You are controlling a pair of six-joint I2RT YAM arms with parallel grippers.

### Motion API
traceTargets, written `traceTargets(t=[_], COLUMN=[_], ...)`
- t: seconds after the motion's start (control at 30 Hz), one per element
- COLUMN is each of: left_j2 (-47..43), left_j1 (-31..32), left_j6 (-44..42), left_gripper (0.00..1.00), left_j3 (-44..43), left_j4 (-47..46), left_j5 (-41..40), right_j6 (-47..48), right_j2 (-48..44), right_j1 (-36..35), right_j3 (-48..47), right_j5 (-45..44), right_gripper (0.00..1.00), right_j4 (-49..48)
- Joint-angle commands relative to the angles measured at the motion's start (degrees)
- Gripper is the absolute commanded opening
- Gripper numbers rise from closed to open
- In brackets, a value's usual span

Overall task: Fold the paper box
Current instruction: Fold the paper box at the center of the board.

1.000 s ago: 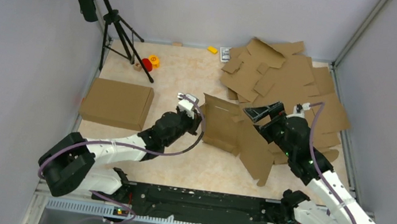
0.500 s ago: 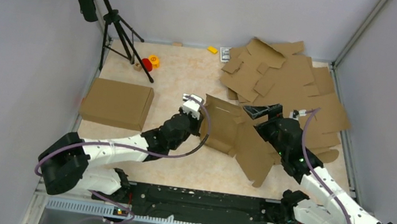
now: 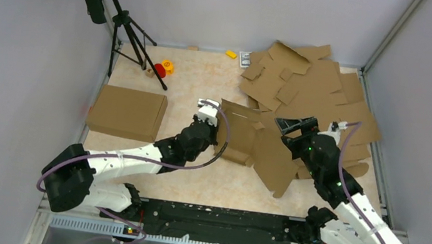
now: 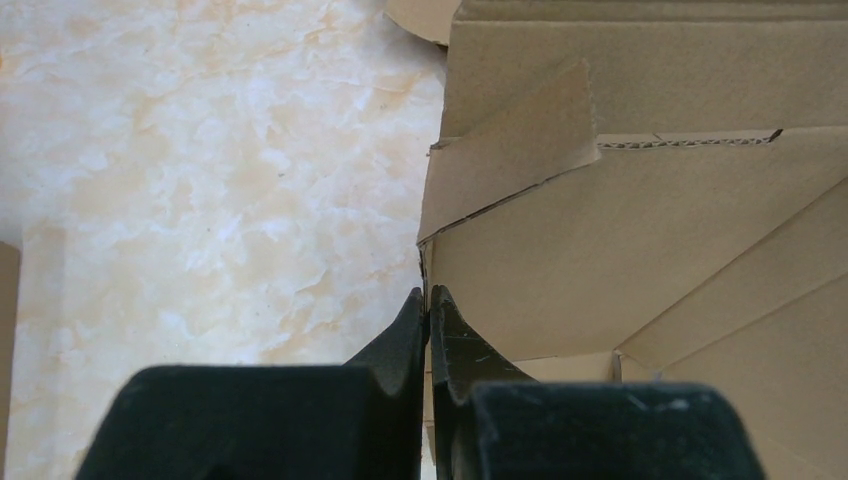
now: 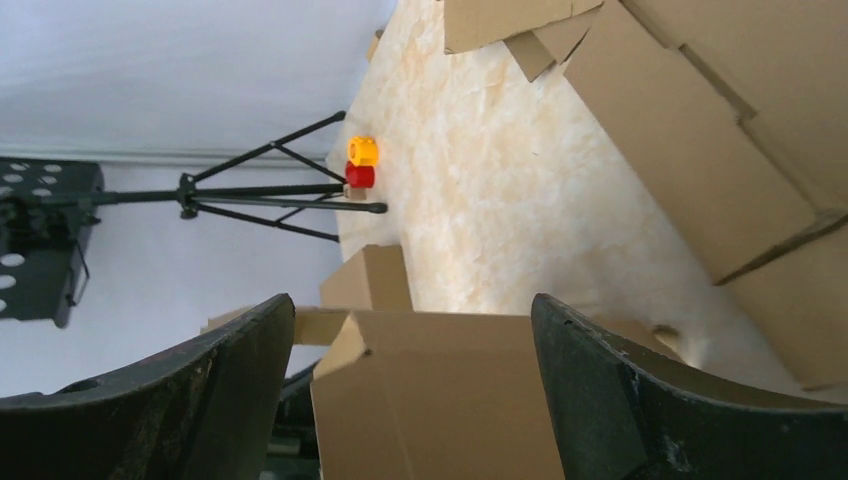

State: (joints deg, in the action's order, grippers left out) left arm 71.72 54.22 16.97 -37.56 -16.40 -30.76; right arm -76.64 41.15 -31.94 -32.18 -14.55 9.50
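Note:
The paper box is a partly folded brown cardboard blank in the middle of the table, its left wall standing up. My left gripper is shut on that wall's edge. In the left wrist view the jaws pinch the thin cardboard edge of the paper box. My right gripper hovers at the box's right side, open. In the right wrist view its fingers stand wide apart with a cardboard panel between them, touching neither.
A finished closed cardboard box lies at the left. A heap of flat cardboard blanks fills the back right. A black tripod stands back left, with a red piece and a yellow piece by its foot.
My right gripper has drifted right and slightly nearer, away from the box's middle. The box's big right panel has shifted left a little. My left gripper keeps its pinch and edged slightly farther away.

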Motion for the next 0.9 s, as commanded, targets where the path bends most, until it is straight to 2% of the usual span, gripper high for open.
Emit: traceTargets(t=[0.0,0.23,0.4,0.47,0.73,0.87], left_j2=[-2.7,-2.9,-3.5,-3.5,-3.1,-2.4], left_j1=[0.3,1.0,2.0,2.3,3.5,4.3], left_j6=[1.9,2.8,2.7,2.9,3.5,3.6], left_gripper=[0.0,0.0,0.0,0.0,0.0,0.0], left_j3=[2.2,4.6,4.6,4.3,3.5,2.5], left_j4=[-2.3,-4.0,-3.2,-2.6,-1.9,-1.3], left_j5=[-0.6,-1.1,-2.3,-2.6,-3.6,-4.2], right_j6=[8.9,11.1,18.3,20.0,21.4,21.0], right_j2=[-6.3,-10.9,-11.2,-10.6,-5.4,-1.6], right_j1=[0.6,0.6,0.6,0.6,0.2,-3.0], right_j3=[-2.5,0.3,0.4,0.3,4.1,3.1], right_j5=[-1.6,3.2,8.4,11.1,23.2,21.7], right_gripper=[0.85,0.63,0.39,0.35,0.09,0.08], right_j4=[10.7,18.7,20.2,20.6,10.1,4.7])
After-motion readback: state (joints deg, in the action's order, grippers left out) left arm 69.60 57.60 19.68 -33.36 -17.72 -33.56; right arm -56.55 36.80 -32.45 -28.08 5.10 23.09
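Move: The lid panel on the box's right side hangs open, its middle some 8 cm back from the open right hand, about straight in line sideways, and 10 cm below. From the same hand, the box tray lies about 14 cm left, 3 cm back and 10 cm lower, and the cardboard stack 18 cm right and 10 cm farther out, down on the table. From the left hand, already gripping the tray's left wall, the lid panel lies 21 cm right, 3 cm back and 7 cm lower. The right hand draws back and sinks towards the lid panel, about 7.5 cm each way, bearing slightly right at first and then curling left, while its fingers close from wide open to nearly shut with nothing between them and the wrist turns some 30 degrees counter-clockwise, its left side dipping, so that the fingertips end close to the panel, though contact can't be made out. The left hand keeps its pinch on the tray's left wall and eases it back about 2 cm and slightly down. ##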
